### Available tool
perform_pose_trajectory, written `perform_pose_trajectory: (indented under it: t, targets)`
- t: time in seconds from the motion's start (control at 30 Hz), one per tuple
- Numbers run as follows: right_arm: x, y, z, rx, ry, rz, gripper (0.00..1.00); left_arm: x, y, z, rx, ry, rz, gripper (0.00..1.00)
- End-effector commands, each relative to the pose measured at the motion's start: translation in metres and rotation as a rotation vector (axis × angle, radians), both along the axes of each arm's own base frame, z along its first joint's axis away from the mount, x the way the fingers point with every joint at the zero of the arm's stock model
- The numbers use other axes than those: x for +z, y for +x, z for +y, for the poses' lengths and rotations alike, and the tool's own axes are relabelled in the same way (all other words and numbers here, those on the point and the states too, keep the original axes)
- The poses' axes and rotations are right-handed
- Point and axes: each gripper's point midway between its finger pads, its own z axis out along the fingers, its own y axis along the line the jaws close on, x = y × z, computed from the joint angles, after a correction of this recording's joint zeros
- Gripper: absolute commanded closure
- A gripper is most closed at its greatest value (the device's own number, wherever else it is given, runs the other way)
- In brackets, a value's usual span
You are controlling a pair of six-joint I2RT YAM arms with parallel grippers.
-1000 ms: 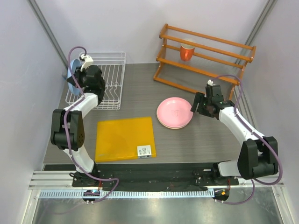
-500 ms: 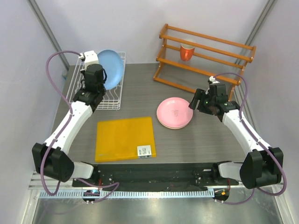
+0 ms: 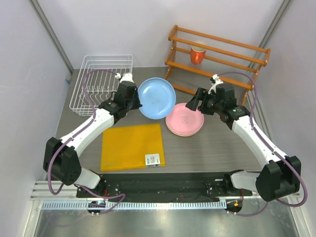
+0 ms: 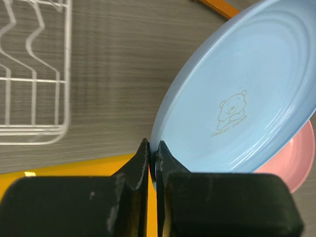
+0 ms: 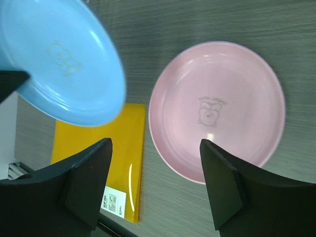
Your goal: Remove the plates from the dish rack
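Observation:
My left gripper (image 3: 136,101) is shut on the rim of the light blue plate (image 3: 156,98) and holds it tilted in the air, between the dish rack (image 3: 102,85) and the pink plate (image 3: 183,119). In the left wrist view the jaws (image 4: 153,148) pinch the blue plate's (image 4: 237,108) edge. The white wire rack holds no plates. The pink plate lies flat on the table with a second rim just showing under it. My right gripper (image 3: 198,101) is open and empty above the pink plate (image 5: 217,111). The orange-yellow and lilac plates do not show.
A square yellow-orange mat (image 3: 132,146) lies at the front centre, with a white label at its corner. The orange wooden shelf rack (image 3: 217,61) stands at the back right with a red-orange cup (image 3: 197,55) on it. Walls close in on both sides.
My left arm has lifted the blue plate out of the dish rack and swung it right, toward the pink plate. My right gripper has moved left over the pink plate.

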Motion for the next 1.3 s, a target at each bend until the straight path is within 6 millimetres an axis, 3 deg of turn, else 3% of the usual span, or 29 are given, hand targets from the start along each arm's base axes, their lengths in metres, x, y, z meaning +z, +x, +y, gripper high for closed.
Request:
perform_pose_trajectory:
  t: [0.0,0.3,0.43,0.53,0.8,0.9,1.17,1.23,1.27]
  targets:
    - [0.02,0.013,0.021,0.032,0.042,-0.058,0.22,0.02,-0.002,-0.032,-0.034,-0.097,-0.042,1.0]
    - [-0.01,0.018,0.04,0.07,0.007,0.001,0.23,0.021,-0.013,-0.065,-0.096,-0.096,-0.047,1.0]
    - [-0.027,0.02,0.043,0.085,-0.005,0.034,0.49,0.021,-0.017,-0.074,-0.119,-0.095,-0.048,1.0]
    - [-0.033,0.02,0.046,0.096,-0.007,0.047,0.62,0.022,-0.02,-0.078,-0.143,-0.107,-0.054,1.0]
    - [-0.05,0.02,0.045,0.109,-0.028,0.075,0.69,0.032,-0.028,-0.087,-0.216,-0.158,-0.086,1.0]
    - [-0.055,0.018,0.045,0.119,-0.035,0.085,0.99,0.035,-0.031,-0.085,-0.22,-0.157,-0.1,1.0]
    - [-0.049,0.016,0.032,0.067,-0.064,0.057,0.99,0.034,-0.032,-0.08,-0.213,-0.144,-0.115,1.0]
    - [-0.042,0.013,0.025,0.048,-0.073,0.046,0.99,0.032,-0.028,-0.075,-0.182,-0.131,-0.12,0.6]
    - [-0.04,0.013,0.02,0.027,-0.081,0.041,0.99,0.03,-0.028,-0.074,-0.175,-0.12,-0.109,0.5]
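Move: The left fingers already pinch the blue plate's left rim, with the open right gripper about 27 cm to the right, 2 cm ahead and level. The pink plate stack lies some 23 cm right, 3 cm ahead and 15 cm below this left hand; the empty dish rack is roughly 20 cm left, 12 cm ahead and 9 cm lower. From the right hand, the blue plate's middle is about 19 cm left, 2 cm ahead and 2 cm below, the pink stack 4 cm left, 2 cm ahead and 15 cm below. The right fingers close on the blue plate's free right rim, pinching it after that hand has slid about 4 cm left and sunk some 6 cm. The left hand carries the plate to meet them, about 6 cm to the right and 3 cm back, turning roughly 10 degrees clockwise, holds nearly still while the right grips, then opens its fingers at the very end. ##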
